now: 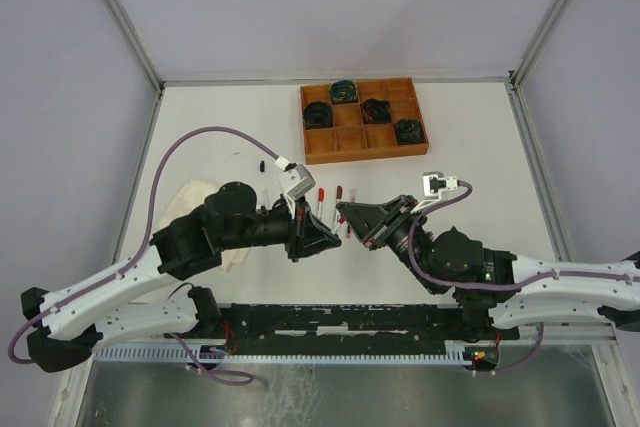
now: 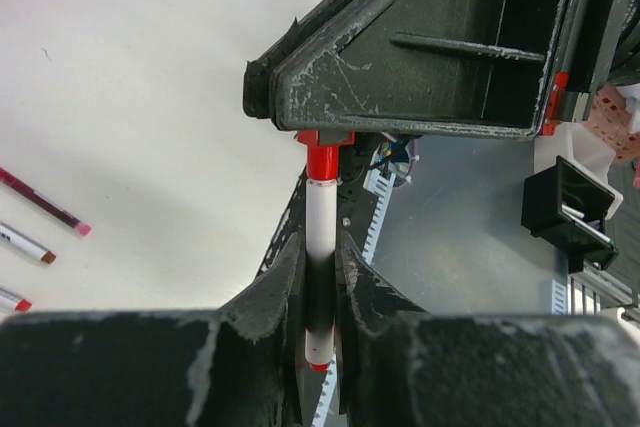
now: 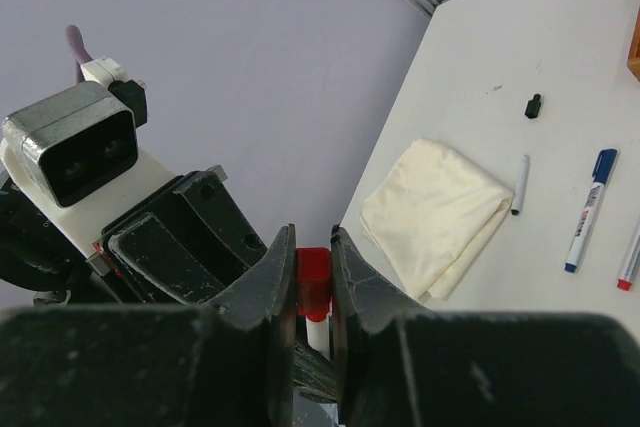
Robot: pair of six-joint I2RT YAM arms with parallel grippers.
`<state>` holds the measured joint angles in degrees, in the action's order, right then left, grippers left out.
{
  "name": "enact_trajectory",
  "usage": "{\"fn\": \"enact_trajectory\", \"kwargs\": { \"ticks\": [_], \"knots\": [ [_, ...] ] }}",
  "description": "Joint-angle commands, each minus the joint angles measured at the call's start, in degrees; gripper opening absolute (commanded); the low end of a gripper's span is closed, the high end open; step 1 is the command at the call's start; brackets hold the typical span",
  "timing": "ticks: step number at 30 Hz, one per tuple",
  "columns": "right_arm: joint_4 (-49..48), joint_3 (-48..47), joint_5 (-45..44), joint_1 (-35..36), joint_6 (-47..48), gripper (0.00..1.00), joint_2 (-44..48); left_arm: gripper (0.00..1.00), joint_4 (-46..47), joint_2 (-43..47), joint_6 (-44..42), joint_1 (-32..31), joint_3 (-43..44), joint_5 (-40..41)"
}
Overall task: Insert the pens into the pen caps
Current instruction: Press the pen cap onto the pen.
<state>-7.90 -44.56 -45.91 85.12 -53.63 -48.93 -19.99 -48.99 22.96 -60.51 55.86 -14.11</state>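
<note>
My left gripper [image 2: 320, 247] is shut on a white pen [image 2: 319, 227] with a red end, held along the jaws. The pen's front end sits in a red pen cap [image 2: 323, 159]. My right gripper [image 3: 313, 247] is shut on that red cap [image 3: 313, 275], and the white barrel [image 3: 318, 332] shows just below it. In the top view the two grippers [image 1: 325, 237] [image 1: 350, 217] meet tip to tip above the table's middle. More pens [image 1: 322, 201] lie behind them. A blue-capped pen [image 3: 590, 209] and a small black cap [image 3: 533, 105] lie on the table.
A folded cream cloth [image 3: 435, 212] lies at the left of the table. A wooden tray [image 1: 352, 139] with dark cable coils [image 1: 376, 108] stands at the back. Three loose pens [image 2: 45, 202] lie behind my gripper tips. A black rail runs along the near edge.
</note>
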Motion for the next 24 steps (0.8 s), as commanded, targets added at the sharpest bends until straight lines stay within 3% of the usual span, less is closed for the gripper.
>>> {"fn": "enact_trajectory", "kwargs": {
  "ticks": [1, 7, 16, 24],
  "knots": [
    [17.05, 2.74, 22.40, 6.81, 5.35, 0.00, -3.50, 0.03, 39.04, 1.09, -2.79, 2.26, 4.99, 14.17],
    [11.32, -1.22, 18.68, 6.81, 13.32, 0.00, -7.84, 0.03, 39.66, 0.51, -2.18, 2.30, 4.79, 13.42],
    [13.36, -6.57, 13.03, 6.81, 19.67, 0.00, -5.98, 0.03, 37.25, 1.82, -3.07, 2.24, 2.34, 10.57],
    [11.05, -12.32, 7.77, 6.81, 29.24, 0.21, -3.05, 0.03, 33.26, 3.60, -4.05, 2.32, -1.38, 7.66]
  ]
}}
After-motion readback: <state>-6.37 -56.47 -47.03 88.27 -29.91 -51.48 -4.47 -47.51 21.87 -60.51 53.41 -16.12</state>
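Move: Both hands already hold their pieces. From the left hand, which grips the pen, the red cap between the right fingers is about 3 cm ahead, 2 cm to the right and 5 cm up. From the right hand, the pen's middle is roughly 2 cm back, 1 cm left and 3 cm down. On the table some 28 cm below the left hand, the brown-capped pen lies about 13 cm straight ahead, a red-capped pen 4 cm left of that one. Both hands rise together, the left about 5 cm and the right a little over 6 cm, keeping the pen's upper end at the cap held in the right fingers, with neither grip opening or closing. As they climb, both wrists turn by some 15–20 degrees, the left fingers coming up from a slight downward slope to nearly level and the right hand tipping back, its fingers a little upward, while its left side rolls down. ##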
